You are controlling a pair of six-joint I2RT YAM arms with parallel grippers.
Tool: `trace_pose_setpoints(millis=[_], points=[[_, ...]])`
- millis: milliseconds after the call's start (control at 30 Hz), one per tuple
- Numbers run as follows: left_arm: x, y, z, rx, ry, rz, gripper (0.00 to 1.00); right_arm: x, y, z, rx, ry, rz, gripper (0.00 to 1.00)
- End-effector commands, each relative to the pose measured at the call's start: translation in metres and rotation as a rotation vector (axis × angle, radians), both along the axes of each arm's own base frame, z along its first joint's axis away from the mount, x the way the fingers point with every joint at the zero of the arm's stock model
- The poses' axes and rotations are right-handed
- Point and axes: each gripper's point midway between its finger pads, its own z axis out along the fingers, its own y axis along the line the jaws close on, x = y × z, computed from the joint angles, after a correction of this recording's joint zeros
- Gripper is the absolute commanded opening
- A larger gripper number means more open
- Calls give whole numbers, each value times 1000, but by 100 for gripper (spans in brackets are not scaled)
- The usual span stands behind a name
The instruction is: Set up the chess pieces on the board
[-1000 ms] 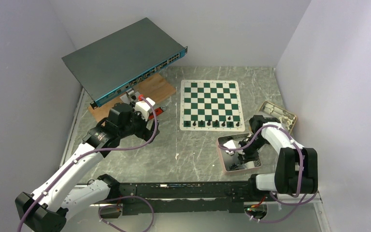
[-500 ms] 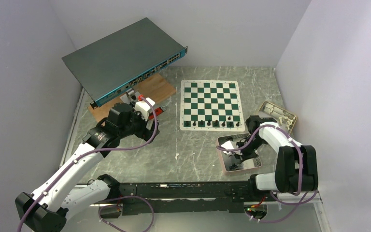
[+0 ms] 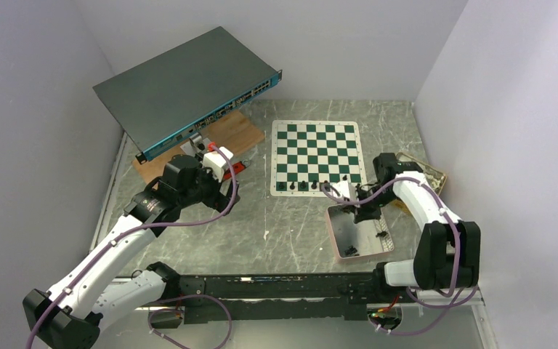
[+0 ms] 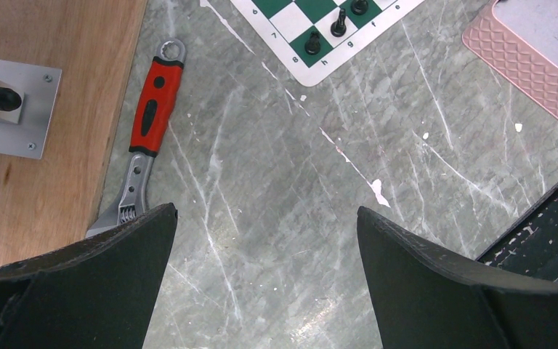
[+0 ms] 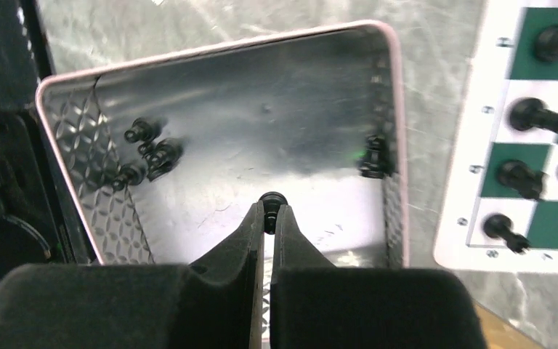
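The green-and-white board (image 3: 317, 156) lies at the table's middle back, with several black chess pieces (image 3: 303, 185) standing along its near row. More chess pieces (image 5: 152, 153) lie in the pink-rimmed metal tray (image 5: 399, 145), one (image 5: 372, 156) against its wall. My right gripper (image 5: 269, 214) hangs above the tray floor, shut on one small black chess piece (image 5: 271, 200) by its top. In the top view that gripper (image 3: 360, 209) is over the tray's far end, near the board's corner. My left gripper (image 4: 265, 218) is wide open over bare table, holding nothing.
A grey network switch (image 3: 189, 87) leans over a wooden block (image 3: 225, 134) at the back left. A red-handled wrench (image 4: 152, 109) lies beside the block. A second, tan tray (image 3: 418, 171) sits at the right. The arms' black base rail (image 3: 276, 287) runs along the near edge.
My right gripper has closed on a piece in the tray and lifted it, moving toward the board's near corner. The left arm has not moved.
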Motion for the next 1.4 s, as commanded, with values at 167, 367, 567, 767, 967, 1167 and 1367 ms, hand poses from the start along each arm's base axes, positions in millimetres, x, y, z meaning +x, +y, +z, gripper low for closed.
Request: trace_pose_setpoints(millis=[167,367,567,767,967,1167,1367], points=[[3,-5,11,-36,-28,-16,100,75,13,57,85,-18,-497,0],[2,-5,11,-36,-30,-17,100,134,-2,53,49,-76,-766,0],[2,-5,11,-35,-28,-19,100,170,-11,36,19,-81,-896,0],[2,-5,10,-34,-27,-20,100,195,-23,17,-31,-117,-963,0],[3,-4,9,-30,-25,-16,100,203,-31,-3,-78,-119,-990,0],[3,-5,8,-28,-23,-16,100,211,-32,-10,-83,-117,-998,0],[4,-4,7,-25,-22,-14,100,214,-32,-16,-90,-109,-1001,0]])
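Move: The held black pawn's place, the empty edge square in the board's second row, lies about 20 cm ahead of the right hand, 3 cm right and 5 cm below. A standing pawn is one square, some 4 cm, to that square's left; the corner piece stands about 4 cm nearer than the square. The pink box's middle is about 6 cm back, 2 cm right, 5 cm below the right hand. From the left hand the square is roughly 14 cm ahead, 46 cm right, 19 cm below. Keeping its pinch, the right hand arcs about 19 cm forward to the edge square, turning some 55 degrees clockwise. ##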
